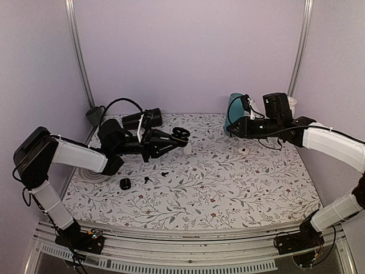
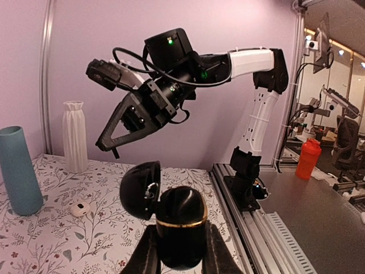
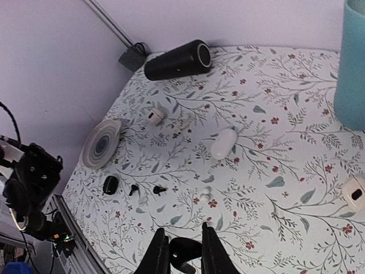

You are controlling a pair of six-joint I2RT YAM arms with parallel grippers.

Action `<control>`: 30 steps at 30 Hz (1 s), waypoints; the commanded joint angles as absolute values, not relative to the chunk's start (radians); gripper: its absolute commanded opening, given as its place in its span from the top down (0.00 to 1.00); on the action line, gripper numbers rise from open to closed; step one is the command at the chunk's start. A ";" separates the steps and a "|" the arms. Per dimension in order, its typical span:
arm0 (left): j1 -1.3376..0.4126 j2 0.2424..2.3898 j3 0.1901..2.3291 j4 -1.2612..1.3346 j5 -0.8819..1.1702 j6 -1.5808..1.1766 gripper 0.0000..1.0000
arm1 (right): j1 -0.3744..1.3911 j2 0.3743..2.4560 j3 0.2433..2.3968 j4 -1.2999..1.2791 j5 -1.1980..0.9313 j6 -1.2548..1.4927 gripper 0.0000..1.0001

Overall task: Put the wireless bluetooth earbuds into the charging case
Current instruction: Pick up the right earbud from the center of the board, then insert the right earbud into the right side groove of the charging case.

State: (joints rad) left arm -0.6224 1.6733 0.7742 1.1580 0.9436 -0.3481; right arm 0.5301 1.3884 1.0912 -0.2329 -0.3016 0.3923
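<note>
My left gripper (image 2: 181, 242) is shut on a black charging case (image 2: 181, 225) with a gold ring. Its lid is swung open to the left, and it is held above the table (image 1: 228, 188). In the top view this case (image 1: 181, 135) sits at the tip of the left arm. My right gripper (image 3: 181, 242) is shut on a black earbud (image 3: 183, 254), high over the mat at the back right (image 1: 230, 129). Two more black earbuds (image 3: 133, 189) (image 3: 159, 189) lie on the mat. A small white earbud (image 3: 205, 194) lies further right.
A closed black case (image 3: 110, 184), a white case (image 3: 223, 142) and a round grey disc (image 3: 101, 142) lie on the mat. A black cylinder (image 3: 177, 60) lies at the back. A teal cylinder (image 1: 232, 108) and a white vase (image 2: 75, 137) stand at the back right.
</note>
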 commanded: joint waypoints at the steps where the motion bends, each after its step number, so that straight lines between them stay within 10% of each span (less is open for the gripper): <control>1: -0.607 1.706 0.804 1.364 1.021 -0.522 1.00 | 0.584 1.335 1.154 -0.100 -0.397 0.383 0.89; 30: -0.639 1.774 0.891 1.517 0.942 -0.779 1.00 | 0.875 1.465 1.306 0.107 -0.459 0.306 0.87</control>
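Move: My right hand already pinches the black earbud; the open black case, held in my left fingers, lies about 17 cm to its left, 8 cm back and some 3 cm higher. From my left hand the earbud is about 19 cm to the right and 8 cm ahead, slightly lower. On the table, roughly 22 cm below my right hand, the white oval box lies 15 cm ahead and 16 cm left, the round white case 13 cm ahead and 10 cm right. I sweep my right hand up, left and back towards the open case, about 14 cm up and 14 cm left, cresting a little higher and dipping at the end, while the wrist swings some 30 degrees counter-clockwise and the fingers tip up from their downward slant. They keep the earbud pinched. My left hand keeps hold of the case and lifts it about 4 cm to meet it. ##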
